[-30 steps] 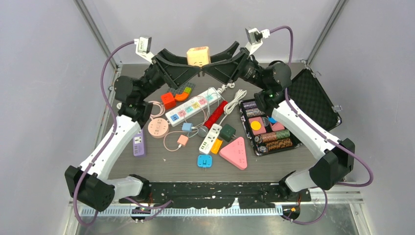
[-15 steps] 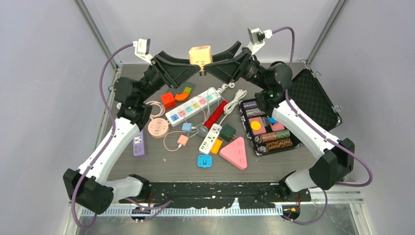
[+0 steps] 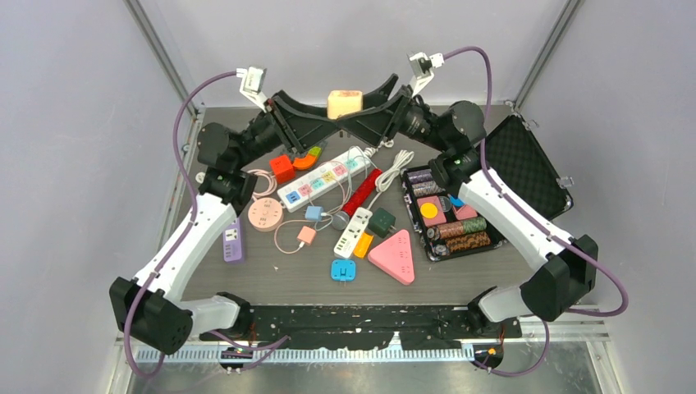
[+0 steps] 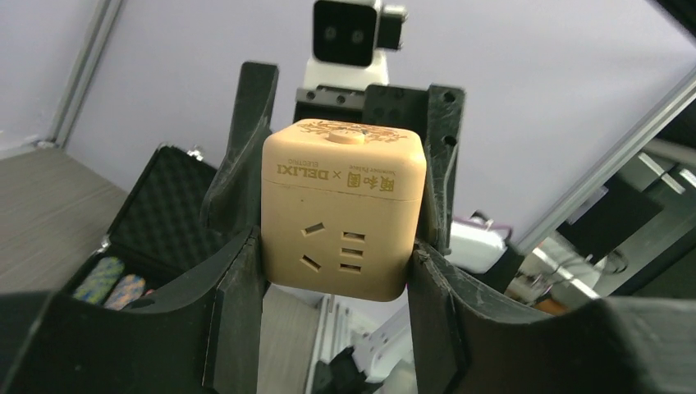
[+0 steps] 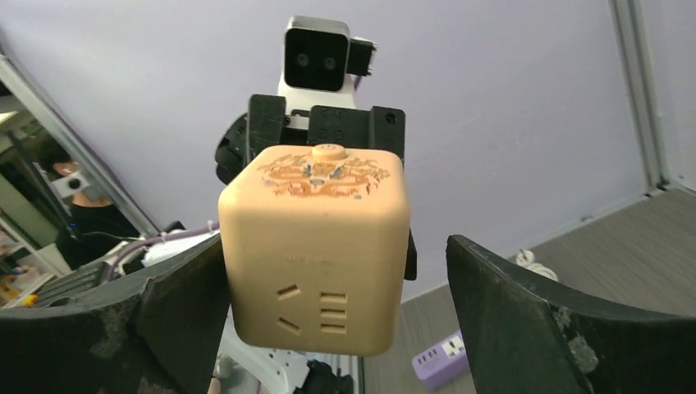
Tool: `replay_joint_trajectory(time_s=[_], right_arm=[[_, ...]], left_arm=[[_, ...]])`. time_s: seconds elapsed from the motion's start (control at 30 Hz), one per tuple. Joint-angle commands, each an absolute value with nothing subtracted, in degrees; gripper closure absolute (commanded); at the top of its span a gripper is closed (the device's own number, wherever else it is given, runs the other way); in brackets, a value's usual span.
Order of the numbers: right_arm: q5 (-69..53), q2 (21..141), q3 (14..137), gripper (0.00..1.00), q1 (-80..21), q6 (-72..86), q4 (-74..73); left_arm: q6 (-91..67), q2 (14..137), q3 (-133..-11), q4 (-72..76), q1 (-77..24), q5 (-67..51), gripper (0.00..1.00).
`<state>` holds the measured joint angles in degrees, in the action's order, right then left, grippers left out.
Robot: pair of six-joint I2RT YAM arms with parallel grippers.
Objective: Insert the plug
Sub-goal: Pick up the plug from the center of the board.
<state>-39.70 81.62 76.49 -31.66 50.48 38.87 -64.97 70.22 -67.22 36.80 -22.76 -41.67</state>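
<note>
A beige cube socket (image 3: pixel 345 103) hangs in the air above the back of the table, between both raised grippers. My left gripper (image 3: pixel 332 113) is shut on it: in the left wrist view its fingers (image 4: pixel 238 287) press both side faces of the cube (image 4: pixel 345 213). My right gripper (image 3: pixel 361 111) stands open around the same cube (image 5: pixel 316 246). One finger sits by the cube's left face and a wide gap separates the other finger (image 5: pixel 509 312) from it. A dark green plug (image 3: pixel 380 222) lies on the table.
Below lie a white power strip (image 3: pixel 322 178), a red strip (image 3: pixel 362 192), a pink triangular socket (image 3: pixel 394 256), a purple strip (image 3: pixel 233 242), a round pink socket (image 3: pixel 265 215) and a blue adapter (image 3: pixel 342 270). An open black case (image 3: pixel 525 168) stands at the right.
The left gripper has closed onto the cube and the right gripper has opened off it. The cube has stayed upright.
</note>
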Motion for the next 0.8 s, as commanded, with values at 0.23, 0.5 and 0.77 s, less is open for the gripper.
replay_joint_trajectory(time_s=[0.23, 0.5, 0.77], right_arm=[[-51.78, 72.27, 82.80, 0.05, -30.10, 22.39, 12.98], [-55.59, 73.34, 87.92, 0.01, -30.92, 9.50, -4.15], [-53.50, 76.38, 90.14, 0.01, -34.01, 7.12, -10.08]], left_arm=[[-34.21, 67.04, -76.44, 7.51, -22.41, -58.71, 1.00], [-15.33, 65.75, -79.42, -9.64, -22.41, -63.11, 1.00], [-8.65, 67.04, -81.79, -15.77, -22.41, -65.23, 1.00]])
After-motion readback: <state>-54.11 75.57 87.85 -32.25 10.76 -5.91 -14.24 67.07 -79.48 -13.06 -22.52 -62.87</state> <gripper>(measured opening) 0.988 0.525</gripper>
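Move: The beige cube plug is already in the left hand's fingers, within about a centimetre of its hand point. The open right hand still surrounds it, with the plug's middle roughly 1 cm back and 1 cm to that hand's right, at the same height. Nearly 50 cm below the left hand lie the long white power strip, about 8 cm ahead and 6 cm left, and the short white strip, some 5 cm back and 2 cm right. Left carries the held plug 7 cm down, 5 back; open right goes back and down, both tipping downward. ##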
